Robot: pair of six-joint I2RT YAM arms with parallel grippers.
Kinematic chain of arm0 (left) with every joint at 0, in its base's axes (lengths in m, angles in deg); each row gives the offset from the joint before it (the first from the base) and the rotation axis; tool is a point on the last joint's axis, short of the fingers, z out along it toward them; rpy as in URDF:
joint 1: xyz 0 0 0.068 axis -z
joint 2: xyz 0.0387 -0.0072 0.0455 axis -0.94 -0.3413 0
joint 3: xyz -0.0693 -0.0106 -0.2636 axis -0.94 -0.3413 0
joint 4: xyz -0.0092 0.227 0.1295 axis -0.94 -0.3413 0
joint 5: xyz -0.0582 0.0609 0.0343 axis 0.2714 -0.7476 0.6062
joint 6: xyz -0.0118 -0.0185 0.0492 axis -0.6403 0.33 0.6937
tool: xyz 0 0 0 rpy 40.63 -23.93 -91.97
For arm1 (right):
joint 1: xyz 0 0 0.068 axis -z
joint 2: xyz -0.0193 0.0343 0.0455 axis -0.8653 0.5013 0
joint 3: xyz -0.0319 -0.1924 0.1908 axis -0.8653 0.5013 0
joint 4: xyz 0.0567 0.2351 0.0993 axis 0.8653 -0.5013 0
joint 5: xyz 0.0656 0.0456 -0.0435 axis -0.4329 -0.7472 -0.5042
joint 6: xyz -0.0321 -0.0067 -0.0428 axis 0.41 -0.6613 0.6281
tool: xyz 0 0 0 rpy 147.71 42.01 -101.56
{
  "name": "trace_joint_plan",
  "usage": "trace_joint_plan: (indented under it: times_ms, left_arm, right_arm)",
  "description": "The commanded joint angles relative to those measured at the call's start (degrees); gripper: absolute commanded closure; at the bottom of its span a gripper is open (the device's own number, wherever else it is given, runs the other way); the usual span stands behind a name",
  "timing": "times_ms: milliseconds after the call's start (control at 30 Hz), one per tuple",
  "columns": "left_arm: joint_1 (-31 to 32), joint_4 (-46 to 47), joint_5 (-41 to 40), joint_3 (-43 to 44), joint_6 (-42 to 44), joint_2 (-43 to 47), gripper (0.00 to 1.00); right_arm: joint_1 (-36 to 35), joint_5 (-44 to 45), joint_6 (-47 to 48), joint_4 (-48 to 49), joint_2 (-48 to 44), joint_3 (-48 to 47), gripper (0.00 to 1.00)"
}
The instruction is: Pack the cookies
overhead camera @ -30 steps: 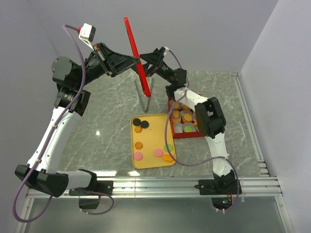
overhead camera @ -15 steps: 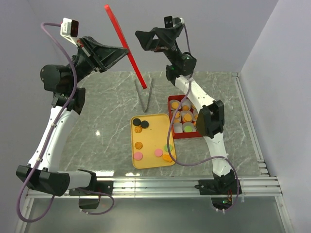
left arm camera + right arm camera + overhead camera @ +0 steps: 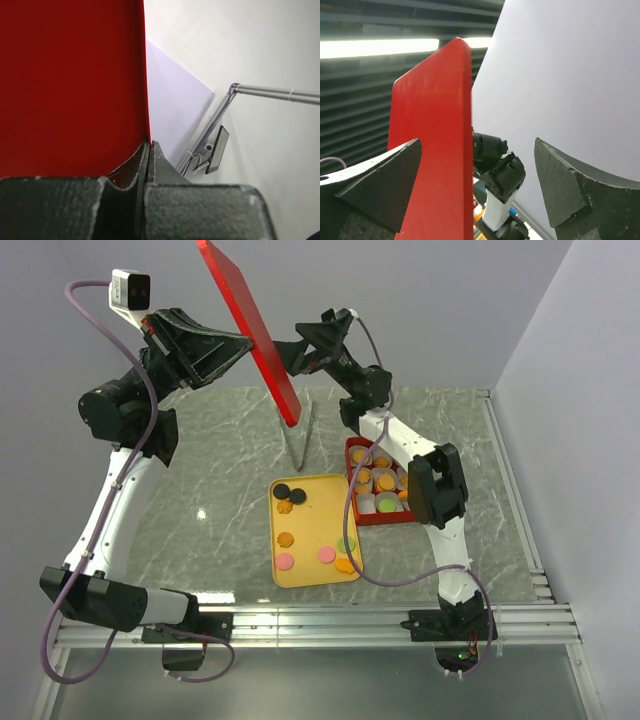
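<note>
High above the table, my left gripper (image 3: 243, 342) is shut on a flat red lid (image 3: 250, 330), pinching its edge (image 3: 70, 85) between the jaws (image 3: 150, 146). My right gripper (image 3: 292, 352) is open just right of the lid. In the right wrist view the lid (image 3: 432, 150) stands between its spread fingers (image 3: 478, 142), close to the left one. Cookies (image 3: 286, 539) in orange, black, pink and green lie on a yellow tray (image 3: 312, 525). More cookies (image 3: 385, 483) sit in paper cups inside a red box (image 3: 350, 472).
Metal tongs (image 3: 298, 445) lie on the marble table behind the tray. The red box touches the tray's right side. A metal rail (image 3: 520, 500) runs along the table's right edge, and walls close in behind and to the right.
The left arm has raised the red lid higher and turned it so its broad face shows. The right gripper rose from beside the lid and now sits close to its right edge.
</note>
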Motion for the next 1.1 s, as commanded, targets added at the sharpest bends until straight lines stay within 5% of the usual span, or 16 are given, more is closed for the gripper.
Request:
trace_joint_plan:
  times_ms: [0,333,567,867,1000,1067]
  left_arm:
    - [-0.3,5.4,0.8,2.8,-1.3,2.1,1.00]
    - [-0.3,8.3,0.6,2.7,-2.8,2.3,1.00]
    - [-0.3,8.3,-0.3,2.3,-2.9,2.6,1.00]
    - [-0.6,9.2,-2.7,-0.4,-3.9,3.4,1.00]
    - [-1.1,7.1,-2.9,-3.6,-2.3,4.5,1.00]
    - [-1.5,7.2,-3.2,-5.8,-2.3,4.5,1.00]
  right_arm:
    - [-1.4,-0.5,-32.8,26.5,-3.0,-1.2,0.00]
    - [-5.7,2.6,-39.8,26.8,-2.5,-11.4,0.00]
    - [-7.5,5.2,-42.4,26.8,-5.2,-15.5,0.14]
    - [-7.7,10.2,-42.5,26.8,-10.2,-14.0,0.61]
    - [-7.3,10.5,-42.5,26.9,-11.0,-14.5,0.95]
    - [-6.5,8.9,-42.4,26.8,-11.3,-14.5,1.00]
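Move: My left hand already holds the red lid upright by one long edge, high in the air. The free edge I want with my right hand lies about 6 cm back, 2 cm to the right and 8 cm above it. That edge is some 13 cm ahead, 10 cm right and 6 cm below my left hand. Far beneath my right hand, about 46 cm down, are the cookie box, 20 cm right and level fore-and-aft, and the yellow tray, 14 cm back and 3 cm right. I bring my open right hand up about 14 cm and back some 11 cm to the lid's free edge, easing a little right late on while its fingers tip further upward, and shut them to pinch that edge. My left hand keeps its grip on the opposite edge and draws the lid back about 6 cm. ##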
